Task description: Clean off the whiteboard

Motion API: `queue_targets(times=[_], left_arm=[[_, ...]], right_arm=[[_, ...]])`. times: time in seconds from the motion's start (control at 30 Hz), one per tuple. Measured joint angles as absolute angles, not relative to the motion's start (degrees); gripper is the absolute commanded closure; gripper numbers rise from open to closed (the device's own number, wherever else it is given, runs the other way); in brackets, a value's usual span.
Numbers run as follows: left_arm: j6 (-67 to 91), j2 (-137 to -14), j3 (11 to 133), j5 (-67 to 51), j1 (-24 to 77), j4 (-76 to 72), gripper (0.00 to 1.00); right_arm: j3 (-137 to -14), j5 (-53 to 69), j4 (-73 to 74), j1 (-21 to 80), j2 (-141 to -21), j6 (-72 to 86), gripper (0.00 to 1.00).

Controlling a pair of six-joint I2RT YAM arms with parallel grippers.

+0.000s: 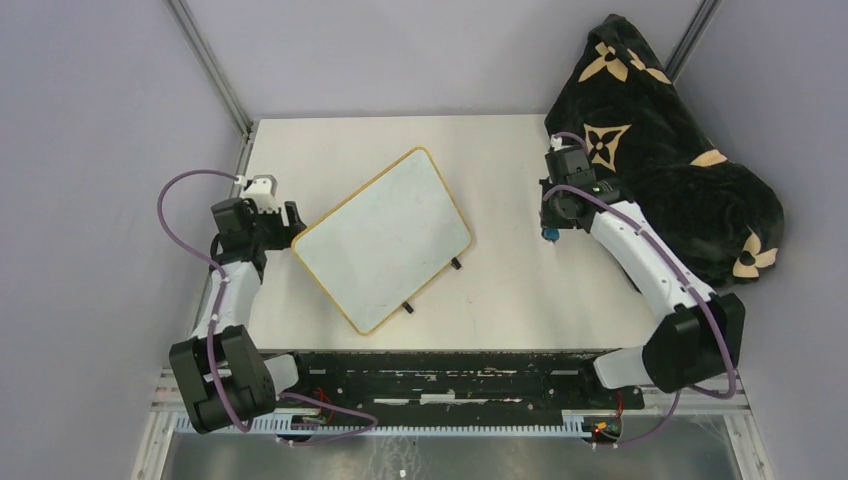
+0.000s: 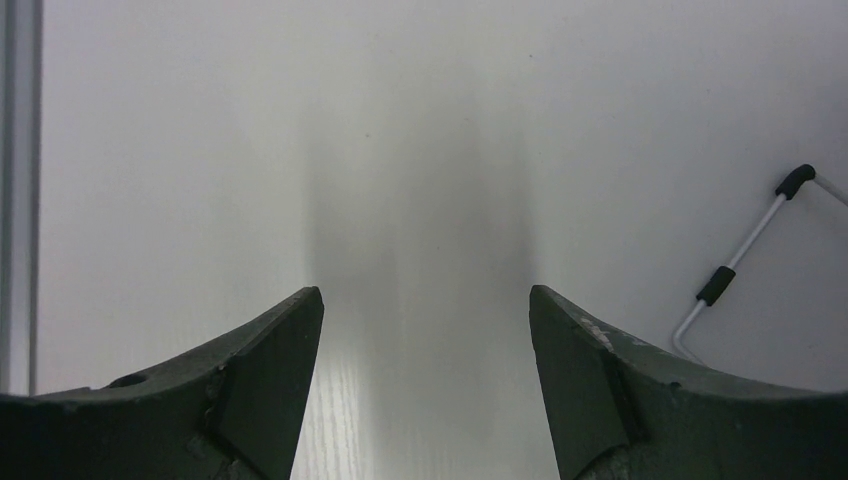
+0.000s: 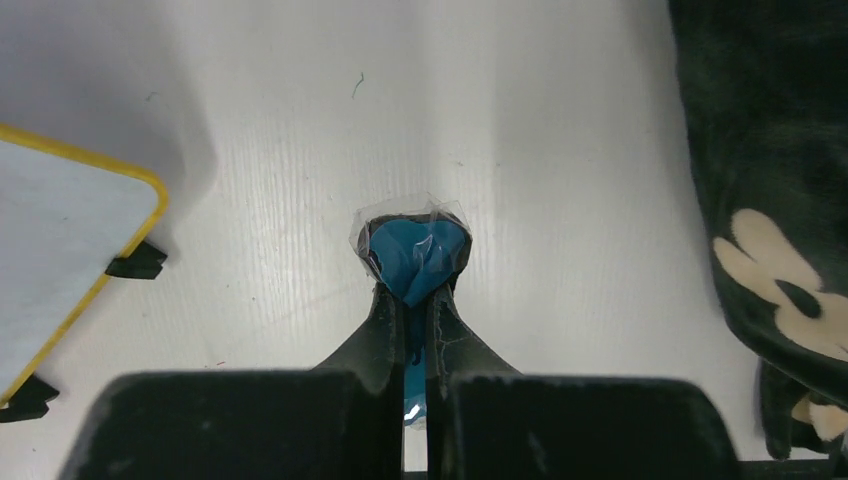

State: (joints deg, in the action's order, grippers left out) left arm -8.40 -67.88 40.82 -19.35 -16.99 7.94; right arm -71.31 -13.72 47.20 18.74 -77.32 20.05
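The whiteboard (image 1: 385, 238) is propped up at a tilt and turned at an angle in the middle of the table, with a yellow frame and black feet on its near-right edge. No writing shows on it. Its corner and two feet also show in the right wrist view (image 3: 60, 250). My left gripper (image 1: 291, 221) is open and empty just off the board's left corner; in the left wrist view (image 2: 425, 300) only bare white surface lies between its fingers. My right gripper (image 1: 549, 233) is to the right of the board, apart from it. It is shut on a blue wad in clear plastic (image 3: 415, 255).
A black blanket with beige flower patterns (image 1: 660, 150) is heaped at the table's back right, close to my right arm; it also shows in the right wrist view (image 3: 770, 150). A thin white wire with black sleeves (image 2: 745, 255) lies at the right in the left wrist view. The table's left rail (image 2: 20, 200) is close.
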Motion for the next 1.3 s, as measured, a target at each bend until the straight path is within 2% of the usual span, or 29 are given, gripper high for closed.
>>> queue_targets(times=[0.33, 0.47, 0.53, 0.63, 0.7, 0.9, 1.1, 1.3], left_arm=[[-6.28, -60.97, 27.90, -27.42, -17.56, -7.60, 0.17], [-6.24, -60.27, 26.98, -27.79, -17.56, -10.70, 0.18], [-6.24, -60.55, 26.89, -27.77, -17.56, -11.31, 0.18], [-6.09, -61.36, 26.85, -27.77, -17.56, -12.10, 0.18], [-5.93, -61.78, 26.85, -27.77, -17.56, -12.25, 0.18], [-5.85, -62.00, 26.85, -27.70, -17.56, -12.40, 0.18], [-5.82, -62.02, 26.87, -27.66, -17.56, -12.40, 0.19], [-5.85, -62.24, 26.94, -27.14, -17.56, -12.29, 0.19]], right_arm=[[-64.97, -6.48, 41.50, 16.78, -85.60, 20.71, 0.99], [-61.69, -6.02, 39.38, 16.32, -87.20, 21.45, 0.95], [-59.96, -6.02, 38.39, 16.25, -87.99, 21.89, 0.84], [-57.23, -6.20, 37.28, 16.21, -88.14, 22.74, 0.53], [-56.40, -6.55, 37.26, 16.21, -88.14, 23.18, 0.40], [-56.27, -7.38, 36.77, 16.23, -87.88, 24.21, 0.27], [-55.44, -6.17, 35.66, 16.34, -84.97, 24.34, 0.26], [-54.81, -7.86, 35.09, 17.61, -83.05, 24.93, 0.20]])
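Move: The right hand still pinches the blue-wrapped eraser; the bare table spot for it lies about 2 cm back and 1 cm left of that hand, some 16 cm below. The whiteboard's middle is around 31 cm left and 2 cm ahead, and the dark blanket's middle about 27 cm right and 16 cm ahead. From the left hand, the eraser's spot is roughly 45 cm to the right, 5 cm back and 11 cm lower. Down to the table goes the right hand, sinking about 13 cm and easing back slightly near the end, fingers tipping some 15 degrees steeper, away from the whiteboard's level. Low down, the fingers open wide and let go of the eraser, then the hand rises about 2 cm clear. Meanwhile the empty, open left hand shifts about 2.5 cm right, dipping briefly, and tilts its fingertips up. ##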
